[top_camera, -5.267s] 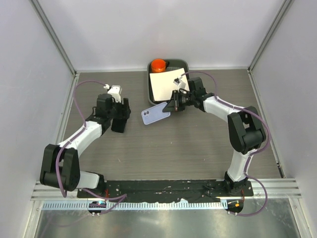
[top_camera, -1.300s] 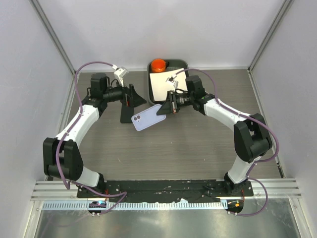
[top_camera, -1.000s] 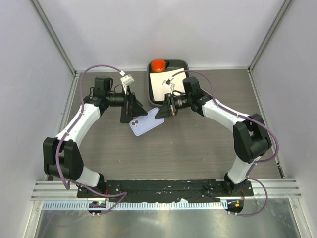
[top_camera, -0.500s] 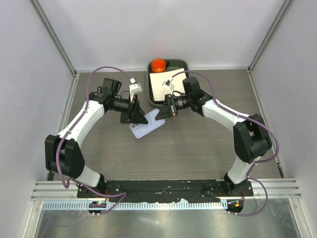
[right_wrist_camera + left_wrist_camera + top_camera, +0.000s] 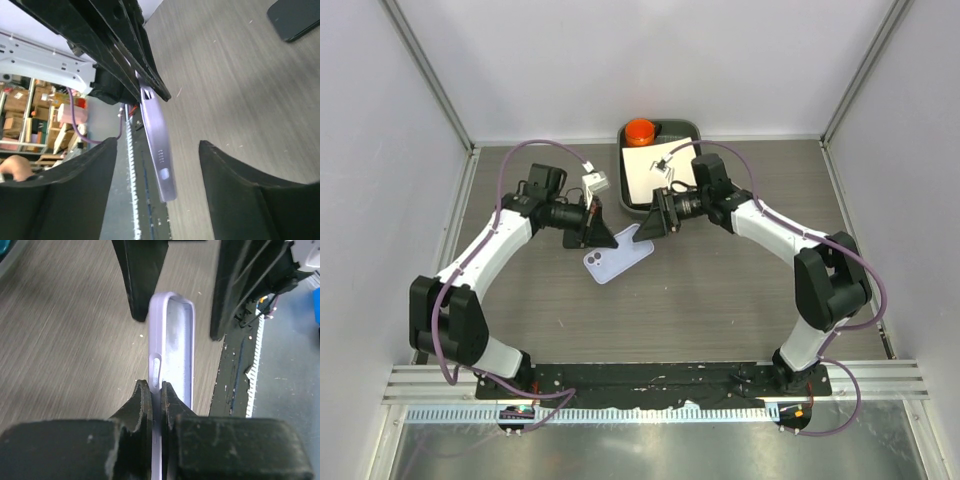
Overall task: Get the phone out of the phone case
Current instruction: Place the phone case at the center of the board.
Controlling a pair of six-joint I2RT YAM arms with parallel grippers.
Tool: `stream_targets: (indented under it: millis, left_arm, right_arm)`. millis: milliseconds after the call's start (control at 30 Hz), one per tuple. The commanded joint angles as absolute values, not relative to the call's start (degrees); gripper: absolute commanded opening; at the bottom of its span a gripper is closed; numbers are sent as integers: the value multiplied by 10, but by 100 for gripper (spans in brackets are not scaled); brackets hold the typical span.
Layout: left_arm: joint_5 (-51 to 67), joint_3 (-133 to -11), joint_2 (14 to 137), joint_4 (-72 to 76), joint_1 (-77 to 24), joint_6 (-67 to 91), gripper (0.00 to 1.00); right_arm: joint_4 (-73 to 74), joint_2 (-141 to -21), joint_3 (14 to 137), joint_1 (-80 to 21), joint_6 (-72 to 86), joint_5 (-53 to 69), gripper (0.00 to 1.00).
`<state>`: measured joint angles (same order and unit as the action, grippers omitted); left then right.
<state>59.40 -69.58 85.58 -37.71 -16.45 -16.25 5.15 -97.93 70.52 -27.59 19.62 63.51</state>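
The lilac phone case (image 5: 617, 259) hangs over the middle of the table between both arms, and its hollow inside shows in the left wrist view. My left gripper (image 5: 155, 390) is shut on one side wall of the case (image 5: 172, 340). Around the case's far end my right gripper (image 5: 157, 145) stands open, with the case's bottom edge (image 5: 161, 160) between its fingers and touching neither. A dark phone (image 5: 295, 17) lies flat on the table in the right wrist view. In the top view I cannot make it out.
A dark tray (image 5: 692, 127) at the back centre holds a white sheet (image 5: 650, 172) and an orange cup (image 5: 640, 131). Grey walls close in the table on three sides. Both arms (image 5: 490, 250) reach inward towards the centre.
My left gripper has closed on the case's edge. My right gripper has opened and let go of the case. The case has risen over the table centre.
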Motion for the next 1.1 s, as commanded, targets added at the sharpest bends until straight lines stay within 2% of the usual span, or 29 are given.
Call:
stream_targets:
  millis: [0,33,400,767,1067]
  left_arm:
    - [520,-657,812,-265,-158,-58,0]
    - [506,-645,810,-235,-153,-45,0]
    - [228,-661,851,-206,-36,41,0]
    - [168,-686,925,-221,49,49,0]
    - [145,-707,973,-209,69,32,0]
  right_arm:
    - [22,-937,729,-251,195,605,79]
    - [20,-933,729,-246,196,589,86]
    - [-45,-914,697,-199,253,533,90]
    - [-55,-909,690,-200,258,526,92]
    - [-60,-903,685,-199,260,527,92]
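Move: The phone case is already pinched in the left fingers. Its free spot on the table is about 16 cm ahead of the left hand, 20 cm to its left and 19 cm below. The phone lies some 19 cm ahead, 11 cm left and 19 cm below; the tray's middle is roughly 36 cm ahead, 13 cm right, 17 cm below. From the right hand, whose fingers are already parted, the case's middle is about 5 cm back and 5 cm left, and near its height. The phone case, kept in the left hand's pinch, is carried some 23 cm left, 14 cm forward and 10 cm down, past the phone to the open table on its left, the wrist turning about 60 degrees counter-clockwise on the way. The right hand spreads its fingers wider and backs off forward and right, rising slightly, towards the tray, then waits. ##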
